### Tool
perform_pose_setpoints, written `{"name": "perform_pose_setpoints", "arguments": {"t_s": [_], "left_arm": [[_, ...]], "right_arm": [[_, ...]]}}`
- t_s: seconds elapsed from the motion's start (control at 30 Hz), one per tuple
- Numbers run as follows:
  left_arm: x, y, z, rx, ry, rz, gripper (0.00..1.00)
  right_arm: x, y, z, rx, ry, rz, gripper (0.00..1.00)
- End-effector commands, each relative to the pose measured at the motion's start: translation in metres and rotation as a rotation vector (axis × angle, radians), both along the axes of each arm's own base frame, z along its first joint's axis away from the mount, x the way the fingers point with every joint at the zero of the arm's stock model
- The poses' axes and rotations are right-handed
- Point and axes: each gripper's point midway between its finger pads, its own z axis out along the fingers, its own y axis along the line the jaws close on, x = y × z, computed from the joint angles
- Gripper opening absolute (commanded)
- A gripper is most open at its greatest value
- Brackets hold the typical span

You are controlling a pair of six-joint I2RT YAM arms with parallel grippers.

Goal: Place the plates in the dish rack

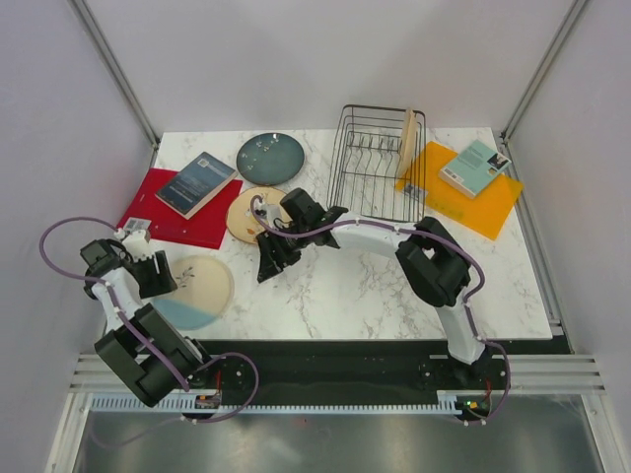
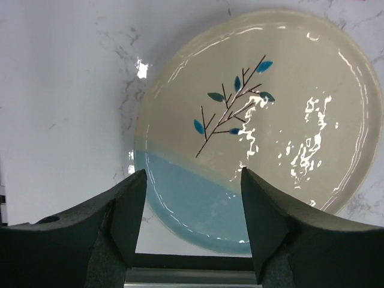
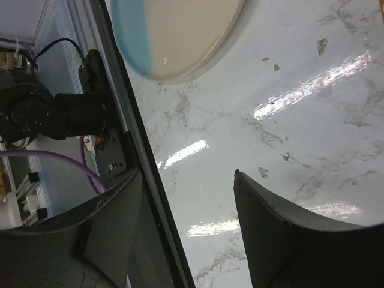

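A cream and pale blue plate (image 1: 202,289) with a branch design (image 2: 258,120) lies flat at the front left of the table. My left gripper (image 1: 163,279) (image 2: 192,180) hovers open over its blue near rim, with nothing between the fingers. Above bare marble to that plate's right, my right gripper (image 1: 268,263) (image 3: 186,180) is open and empty; the same plate (image 3: 174,30) shows at the top of its view. The right arm partly covers a cream plate (image 1: 244,213). Behind it lies a dark teal plate (image 1: 269,158). One cream plate (image 1: 406,143) stands on edge in the black wire dish rack (image 1: 367,163).
A red board (image 1: 158,222) at the back left carries a dark book (image 1: 197,183). An orange board (image 1: 473,207) right of the rack carries a teal book (image 1: 473,168). The table's front edge (image 3: 141,180) runs beside my right gripper.
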Motion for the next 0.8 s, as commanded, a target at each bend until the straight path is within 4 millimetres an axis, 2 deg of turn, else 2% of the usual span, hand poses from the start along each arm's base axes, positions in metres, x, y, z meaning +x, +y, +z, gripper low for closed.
{"name": "perform_pose_setpoints", "arguments": {"t_s": [0.0,0.13,0.37,0.53,0.77], "left_arm": [[-0.001,0.0,-0.018,0.037,-0.011,-0.096,0.7],[-0.004,0.004,-0.022,0.056,-0.007,-0.083,0.7],[-0.007,0.021,-0.003,0.174,-0.043,-0.082,0.71],[-0.021,0.018,-0.023,0.143,0.025,-0.073,0.71],[-0.026,0.021,-0.047,0.121,0.068,-0.049,0.72]], "right_arm": [[0.015,0.014,-0.009,0.026,0.03,-0.06,0.7],[0.018,0.022,-0.022,0.024,0.056,-0.059,0.71],[0.008,0.035,-0.032,0.028,0.076,-0.036,0.73],[0.009,0.039,-0.046,0.029,0.111,-0.06,0.73],[0.016,0.05,-0.062,0.015,0.128,-0.096,0.73]]}}
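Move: The blue-and-cream plate's middle lies some 6 cm to the left gripper's right, about 2 cm ahead and 5 cm below, with the red folder about 20 cm ahead of that gripper and 2 cm to its right. From the right gripper, the same plate is roughly 18 cm to the left, 5 cm back and 8 cm below; the nearer floral plate is about 12 cm ahead of the right gripper and 3 cm to its left. Bring both open grippers down to flank the blue-and-cream plate. Lower the right about 6 cm, steeply at first, then ease it some 3.5 cm left towards the plate's right side. Dip the left over the plate's left part, let it rise slightly, then lower it again, net about 4 cm down and 2.5 cm back, fingers still open. ##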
